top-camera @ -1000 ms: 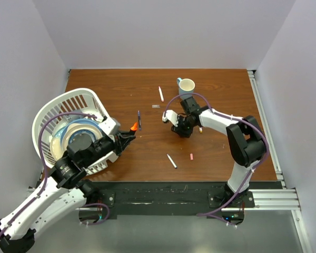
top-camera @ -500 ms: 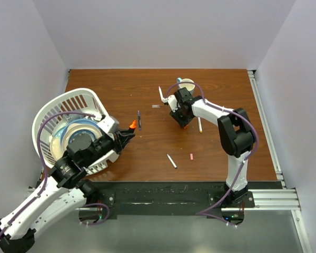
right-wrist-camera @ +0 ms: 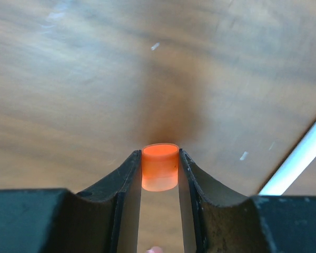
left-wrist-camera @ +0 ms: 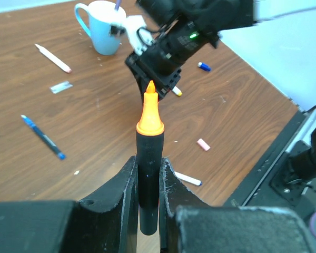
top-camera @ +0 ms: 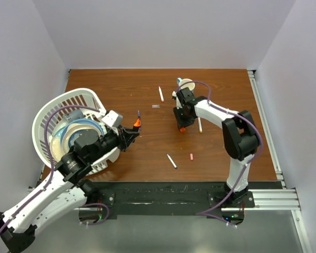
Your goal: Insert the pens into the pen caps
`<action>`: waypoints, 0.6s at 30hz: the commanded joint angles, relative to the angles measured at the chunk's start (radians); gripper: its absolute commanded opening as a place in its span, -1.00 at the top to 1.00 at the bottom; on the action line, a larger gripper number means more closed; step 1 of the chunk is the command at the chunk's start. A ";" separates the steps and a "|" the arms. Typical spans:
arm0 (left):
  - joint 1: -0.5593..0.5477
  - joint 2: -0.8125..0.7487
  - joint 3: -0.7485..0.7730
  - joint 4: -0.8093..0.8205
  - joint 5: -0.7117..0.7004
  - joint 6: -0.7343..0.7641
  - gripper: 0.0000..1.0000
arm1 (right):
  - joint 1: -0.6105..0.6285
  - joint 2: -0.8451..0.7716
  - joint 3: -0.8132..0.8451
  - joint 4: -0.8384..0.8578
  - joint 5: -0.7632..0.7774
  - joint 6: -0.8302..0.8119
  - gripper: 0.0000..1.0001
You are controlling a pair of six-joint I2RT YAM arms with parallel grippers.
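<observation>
My left gripper (left-wrist-camera: 148,161) is shut on a black highlighter (left-wrist-camera: 148,174) whose orange tip (left-wrist-camera: 149,112) (top-camera: 136,125) points away toward the right arm; from above it sits just right of the basket. My right gripper (right-wrist-camera: 159,156) is shut on a short orange pen cap (right-wrist-camera: 159,166), held at its fingertips close over the wood near the table's middle (top-camera: 183,128). Loose on the table lie a white pen (top-camera: 161,94), another white pen (top-camera: 171,161), a yellow-tipped pen (top-camera: 199,125), a blue pen (left-wrist-camera: 42,137), a pink cap (top-camera: 191,156) and a blue cap (left-wrist-camera: 203,66).
A pale blue mug (top-camera: 186,84) stands at the back behind the right gripper. A white basket (top-camera: 58,108) holding a plate lies at the left. A small grey scrap (top-camera: 156,106) lies on the wood. The metal rail (top-camera: 263,121) runs along the right edge.
The right gripper has swung round and risen a little near the table's middle, its jaws closing a little on the orange cap. The left gripper has shifted slightly right with the highlighter.
</observation>
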 commanded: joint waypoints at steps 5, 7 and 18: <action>0.002 0.109 -0.036 0.189 0.024 -0.143 1.00 | 0.138 -0.387 -0.090 0.272 -0.064 0.397 1.00; 0.004 0.140 -0.042 0.247 0.029 -0.155 1.00 | 0.172 -0.444 -0.093 0.303 -0.026 0.475 1.00; 0.002 0.241 -0.045 0.333 0.014 -0.217 1.00 | 0.281 -0.553 -0.087 0.405 0.152 0.633 1.00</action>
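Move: The right hand has the orange cap pinched between its fingers, close above the table; the black marker held upright in the left hand is roughly 19 cm to its left, 17 cm back and 24 cm higher. The yellow pen lies about 8 cm to the right of the cap and 4 cm farther out, the blue pen about 20 cm left and 5 cm out. From the left hand, the cap is some 17 cm ahead, 19 cm right and 23 cm below. Still pinching the orange cap, the right hand swings it steeply up, about 25 cm, and some 11 cm left towards the marker's orange tip, easing off at the end; its fingers turn from pointing down to pointing left, around 50 degrees. The left hand keeps hold of the marker and brings it some 5 cm right, down and forward to meet the cap, tipping slightly. ##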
